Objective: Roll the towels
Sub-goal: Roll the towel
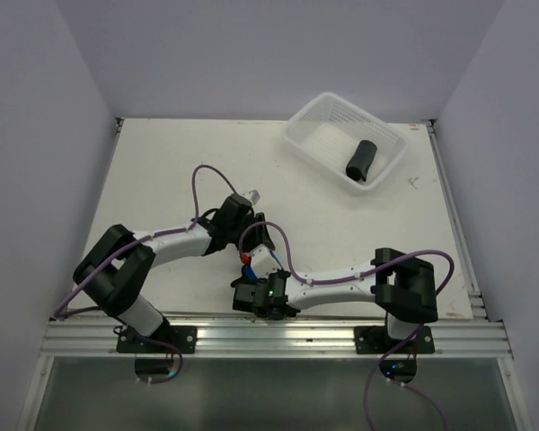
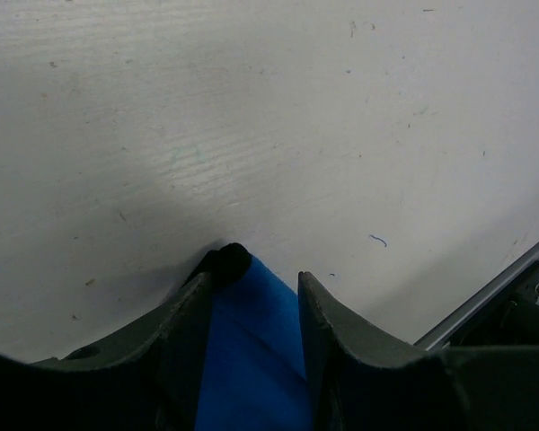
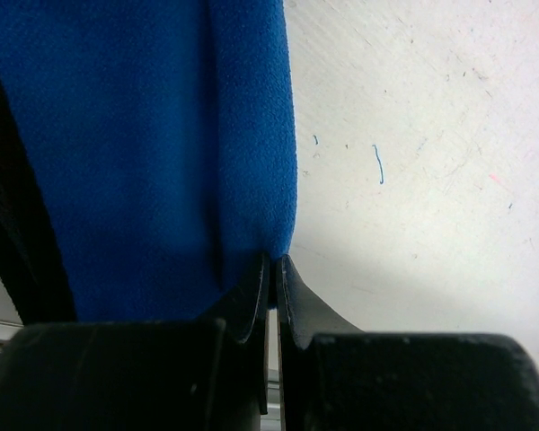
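The bright blue towel (image 2: 251,359) with black edging sits between my left gripper's (image 2: 256,278) fingers, its black corner poking out onto the table. In the right wrist view the blue towel (image 3: 144,135) fills the upper left, and my right gripper (image 3: 274,260) is pinched shut on its edge. In the top view both grippers, left (image 1: 257,232) and right (image 1: 250,285), meet near the table's front middle, and the arms hide the blue towel. The black towel (image 1: 361,160) lies rolled inside the white basket (image 1: 298,136).
The white perforated basket stands at the back right of the white table (image 1: 180,171). The aluminium rail (image 1: 278,337) runs along the near edge, close behind the right gripper. Purple cables loop over both arms. White walls enclose the table on three sides.
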Motion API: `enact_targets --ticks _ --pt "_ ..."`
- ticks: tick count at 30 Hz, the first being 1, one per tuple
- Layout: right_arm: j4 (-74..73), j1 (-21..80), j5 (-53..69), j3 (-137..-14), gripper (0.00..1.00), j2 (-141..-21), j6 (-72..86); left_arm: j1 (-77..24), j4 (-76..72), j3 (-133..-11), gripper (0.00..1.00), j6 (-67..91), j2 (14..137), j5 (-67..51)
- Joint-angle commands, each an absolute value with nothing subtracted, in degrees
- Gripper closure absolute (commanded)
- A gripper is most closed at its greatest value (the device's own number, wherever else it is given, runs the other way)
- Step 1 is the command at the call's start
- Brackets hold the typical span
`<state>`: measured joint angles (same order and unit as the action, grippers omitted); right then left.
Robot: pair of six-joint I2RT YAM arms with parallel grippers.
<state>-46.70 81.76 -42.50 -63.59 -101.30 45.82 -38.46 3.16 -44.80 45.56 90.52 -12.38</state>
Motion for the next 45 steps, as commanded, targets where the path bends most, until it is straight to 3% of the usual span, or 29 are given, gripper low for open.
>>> enact_targets --ticks 1,17,21,25,29,32,37,45 --pt "-46.0 82.1 -43.9 -63.8 1.00 -100.6 47.4 -39.1 3.8 -46.8 0.53 43.7 92.5 -10.0" --pt "-45.5 82.1 -43.2 -65.0 1.00 -102.2 47.7 -41.9 8.9 -48.5 0.56 41.8 92.1 -6.4" --pt "-46.0 82.1 -43.9 -65.3 1.00 -102.1 48.3 -43.6 11.3 -48.6 0.70 41.0 92.8 -3.7" --pt "-46.2 82.8 -44.6 -66.0 1.00 -102.3 47.6 -44.6 11.6 -48.3 0.75 40.9 95.1 -4.0" --pt "-47.4 84.0 -46.7 -67.6 1.00 -103.0 47.0 -45.2 12.2 -49.0 0.87 40.3 96.8 -3.7" --pt "-48.1 85.1 -48.0 -68.4 1.00 -103.7 46.3 -45.2 13.3 -50.4 1.00 39.9 97.6 -2.5" --pt "-51.0 86.8 -51.6 -70.9 1.00 -105.6 44.0 -44.5 12.6 -52.1 1.00 40.1 95.3 1.6" --pt "-66.4 91.6 -60.2 -81.7 1.00 -118.5 41.5 -39.6 3.1 -46.9 1.00 41.0 88.3 1.6"
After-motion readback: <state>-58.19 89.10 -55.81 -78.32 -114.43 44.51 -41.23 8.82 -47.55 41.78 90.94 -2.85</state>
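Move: The far end of the blue towel's folded edge lies almost under my open left fingers, about 1 cm back and some 3 cm down. My right hand already pinches that edge's near end, some 11 cm back and 8 cm right of my left hand. From my right hand the far end is about 10 cm ahead and 7 cm left, a little below, and the towel's black-bordered left side some 10 cm left and 3 cm ahead. I lower my left hand about 2 cm, easing slightly back, and close its fingers until they pinch the far end of the folded edge, then raise it a little, forward and left. My right hand keeps its pinch on the near end, waits, then carries it about 4 cm left and 2 cm up over the towel, tilting the fingertips up and turning slightly counter-clockwise. ##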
